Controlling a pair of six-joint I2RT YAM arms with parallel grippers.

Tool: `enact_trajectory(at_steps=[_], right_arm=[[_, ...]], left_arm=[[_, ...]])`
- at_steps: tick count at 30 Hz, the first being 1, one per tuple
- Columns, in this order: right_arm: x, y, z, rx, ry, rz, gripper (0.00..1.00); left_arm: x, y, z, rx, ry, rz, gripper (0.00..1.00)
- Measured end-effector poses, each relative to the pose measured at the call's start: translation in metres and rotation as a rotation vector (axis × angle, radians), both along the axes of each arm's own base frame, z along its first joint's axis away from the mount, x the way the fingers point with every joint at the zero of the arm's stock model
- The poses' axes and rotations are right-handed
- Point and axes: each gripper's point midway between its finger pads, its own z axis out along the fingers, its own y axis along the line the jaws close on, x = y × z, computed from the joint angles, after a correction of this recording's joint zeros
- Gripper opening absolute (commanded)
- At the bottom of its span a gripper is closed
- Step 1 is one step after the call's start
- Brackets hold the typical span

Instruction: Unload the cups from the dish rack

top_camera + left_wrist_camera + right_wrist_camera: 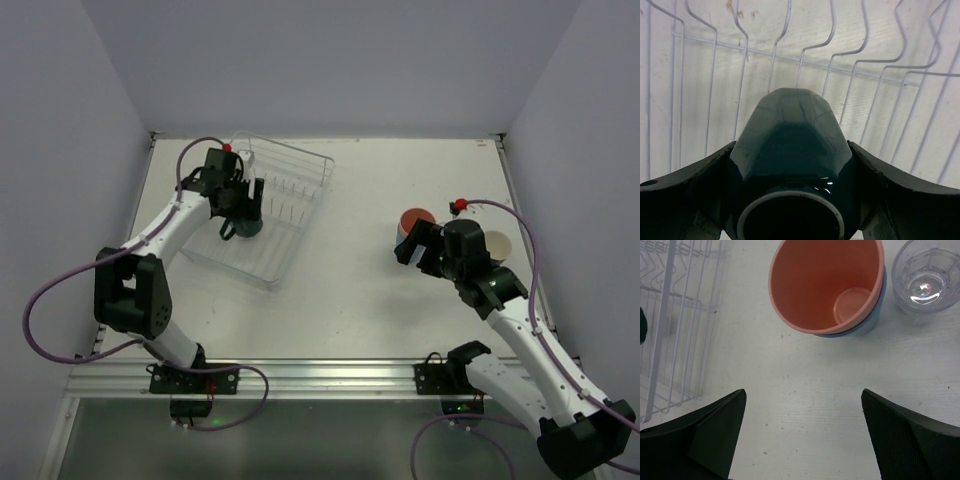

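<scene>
The dish rack [290, 205] lies at the back left of the table, and its thin wires [800, 60] fill the left wrist view. My left gripper [245, 212] is inside the rack, shut on a dark teal mug [790, 130] held between both fingers [700, 175]. On the table to the right, a salmon-pink tumbler [825, 280] stands nested in a light-blue tumbler [871, 322]; the pair also shows in the top view [415, 218]. A small clear glass [926, 274] stands beside them. My right gripper [804, 395] is open and empty just short of them [408, 246]. No black mug shows.
The rack's edge [665, 325] shows at the left of the right wrist view. A pale round cup-like thing [497, 243] sits behind my right arm. Walls close in the table on the left, back and right.
</scene>
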Motion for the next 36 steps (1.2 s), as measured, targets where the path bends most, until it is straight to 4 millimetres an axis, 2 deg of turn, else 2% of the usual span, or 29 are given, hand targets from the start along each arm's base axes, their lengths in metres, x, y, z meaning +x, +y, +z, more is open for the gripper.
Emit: enact_trajectory(at_steps=[3, 7, 10, 13, 18, 26, 31, 36], right_arm=[[0.0, 0.009, 0.006, 0.042, -0.014, 0.033, 0.99], [0.0, 0.015, 0.012, 0.066, -0.021, 0.059, 0.99], [0.0, 0.018, 0.017, 0.079, -0.029, 0.072, 0.99], [0.0, 0.021, 0.023, 0.09, -0.042, 0.087, 0.99], [-0.002, 0.029, 0.035, 0.122, -0.062, 0.128, 0.99], [-0.004, 0.05, 0.072, 0.219, -0.162, 0.239, 0.99], [-0.005, 0.067, 0.085, 0.277, -0.196, 0.322, 0.99], [-0.008, 0.083, 0.1, 0.345, -0.229, 0.407, 0.99]], left_arm=[[0.007, -0.004, 0.038, -0.034, -0.068, 0.008, 0.0], [0.019, -0.009, 0.105, -0.088, -0.221, 0.014, 0.0], [0.018, -0.012, 0.15, -0.13, -0.321, 0.012, 0.0], [0.012, -0.016, 0.179, -0.18, -0.381, 0.009, 0.0], [-0.003, -0.03, 0.207, -0.313, -0.419, -0.015, 0.0], [-0.028, -0.074, 0.249, -0.662, -0.486, -0.115, 0.0], [-0.041, -0.096, 0.262, -0.866, -0.506, -0.184, 0.0], [-0.053, -0.108, 0.265, -1.051, -0.518, -0.223, 0.0]])
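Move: The green mug, upside down, is already in the left fingers; the right gripper it is being taken to lies about 39 cm to their right, 13 cm back and 6 cm higher. The wire rack's middle is roughly 5 cm farther out, 3 cm right and 8 cm below the left hand. From the right hand the mug is some 13 cm ahead, 39 cm left and 7 cm lower; the coral-and-blue cup stack stands 8 cm ahead, 3 cm right, 10 cm down. The green mug goes steeply up out of the rack in the left hand's kept grip, about 27 cm, then swings some 10 cm right and a little back as the wrist rolls strongly over, its mouth coming round towards the right gripper. The right hand, wide open and empty, rises about 10 cm and goes 8 cm left to meet it, turning counter-clockwise and tipping its fingers up. ##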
